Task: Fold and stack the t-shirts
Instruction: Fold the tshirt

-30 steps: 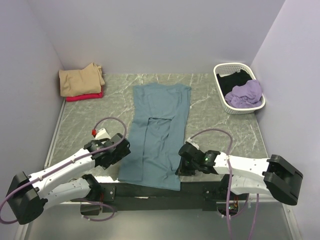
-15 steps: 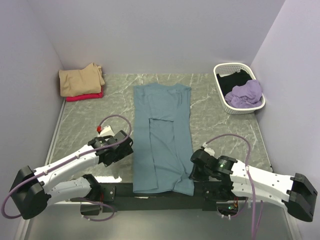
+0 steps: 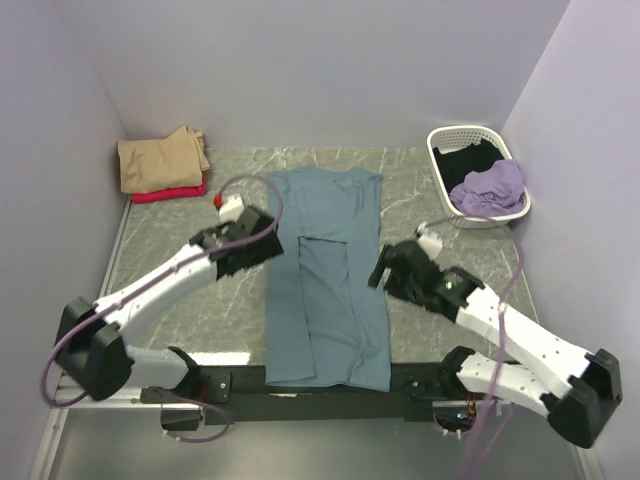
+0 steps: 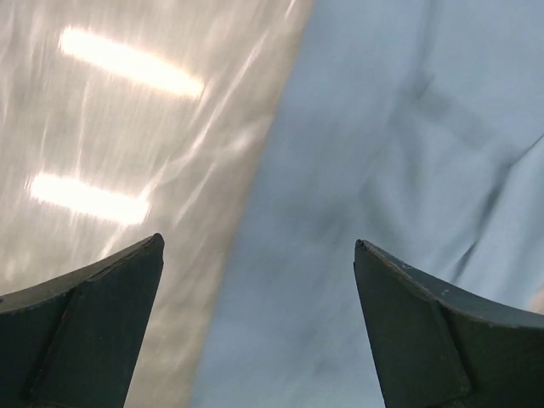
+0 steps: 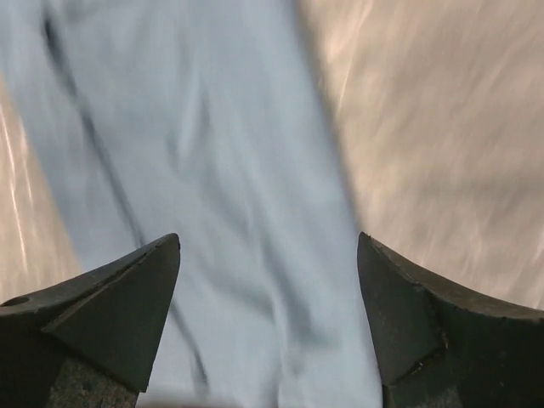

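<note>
The teal-blue t-shirt (image 3: 325, 270) lies flat on the table as a long narrow strip, both sides folded in, its hem over the near edge. My left gripper (image 3: 262, 243) is open and empty above the shirt's left edge; the left wrist view shows that edge and cloth (image 4: 374, 170) between the fingers. My right gripper (image 3: 385, 268) is open and empty above the shirt's right edge; the right wrist view shows cloth (image 5: 229, 187) below. A folded tan t-shirt (image 3: 160, 160) lies on a red one (image 3: 165, 193) at the back left. Lilac (image 3: 490, 187) and black (image 3: 470, 158) t-shirts lie in the basket.
A white lattice basket (image 3: 437, 160) stands at the back right by the wall. The grey marble table (image 3: 170, 240) is walled on three sides. A black rail (image 3: 300, 378) runs along the near edge under the shirt's hem.
Both grippers have moved from the near edge of the shirt toward its middle, away from the bases. The shirt's lower part has shifted right and now lies straighter.
</note>
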Controlling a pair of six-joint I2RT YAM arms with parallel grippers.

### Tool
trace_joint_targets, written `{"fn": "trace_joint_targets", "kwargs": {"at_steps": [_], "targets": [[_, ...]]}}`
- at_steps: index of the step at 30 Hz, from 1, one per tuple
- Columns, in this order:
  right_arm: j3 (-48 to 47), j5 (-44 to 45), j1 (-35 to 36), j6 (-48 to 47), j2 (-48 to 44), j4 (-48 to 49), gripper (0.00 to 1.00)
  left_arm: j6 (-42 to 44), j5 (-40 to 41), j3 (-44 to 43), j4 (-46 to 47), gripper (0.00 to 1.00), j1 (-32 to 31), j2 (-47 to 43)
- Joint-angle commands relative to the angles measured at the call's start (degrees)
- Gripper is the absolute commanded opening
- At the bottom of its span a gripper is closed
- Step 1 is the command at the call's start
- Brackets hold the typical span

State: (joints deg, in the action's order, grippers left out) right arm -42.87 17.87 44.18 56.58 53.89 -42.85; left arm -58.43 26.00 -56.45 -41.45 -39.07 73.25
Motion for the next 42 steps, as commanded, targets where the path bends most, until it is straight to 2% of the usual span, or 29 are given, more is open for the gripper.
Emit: {"fn": "trace_joint_targets", "kwargs": {"at_steps": [1,3,4,6,7,9,12,15,20,31,42], "targets": [[-7.89,-0.27,-13.57,-16.92,8.84,12.32,0.91,14.21,-4.02,-9.90,12.61,0.99,8.63,8.20],[-12.30,-1.42,-17.97,-21.93,16.63,14.89,0.90,17.55,-8.30,-15.67,14.90,0.99,11.46,14.44],[-17.98,-2.48,-18.86,-23.25,19.73,15.16,0.91,18.70,-10.25,-17.71,17.34,0.99,13.56,16.64],[-23.63,-4.32,-20.62,-25.63,28.49,15.25,0.91,21.86,-13.33,-24.11,19.82,0.99,14.81,23.49],[-29.32,-5.38,-21.15,-26.25,31.34,13.95,0.91,23.18,-16.65,-26.76,20.87,0.99,15.33,26.04],[-33.84,-6.61,-21.77,-27.39,38.00,13.58,0.91,25.91,-17.82,-35.37,19.93,1.00,15.43,34.21],[-39.12,-9.95,-23.44,-27.84,42.95,13.93,0.90,28.02,-24.93,-44.09,20.18,0.99,16.04,43.45],[-40.18,-13.28,-25.63,-27.92,45.33,16.13,0.89,27.76,-32.05,-46.72,25.88,1.00,17.01,48.73],[-40.36,-15.40,-29.23,-28.45,46.48,17.18,0.88,27.32,-36.98,-51.04,28.44,0.99,18.33,55.23],[-37.55,-17.69,-32.50,-29.33,45.60,18.68,0.88,25.74,-42.60,-49.73,35.12,0.99,19.56,58.84],[-36.58,-19.71,-32.93,-29.42,46.57,18.86,0.88,24.33,-44.46,-52.98,34.60,0.99,19.56,63.85]]}}
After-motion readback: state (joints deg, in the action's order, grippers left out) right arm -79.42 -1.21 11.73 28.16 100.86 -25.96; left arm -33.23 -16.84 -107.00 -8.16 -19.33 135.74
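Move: Ahead of both hands lies the t-shirt's shoulder end: its left part is about 31 cm forward and 8 cm right of the left hand, its right shoulder some 39 cm forward and 1 cm right of the right hand, both about 12 cm lower. The basket stands roughly 37 cm forward and 27 cm right of the right hand; the tan folded pile is about 34 cm forward and 27 cm left of the left hand. Sweeping fast up the length of the t-shirt, the left hand goes about 29 cm forward, swings right in over the shoulder end near the collar, and sinks some 7 cm while turning clockwise. The right hand runs about 25 cm forward to the shirt's right edge, short of the shoulder, and hovers high there. Both grippers stay open. ##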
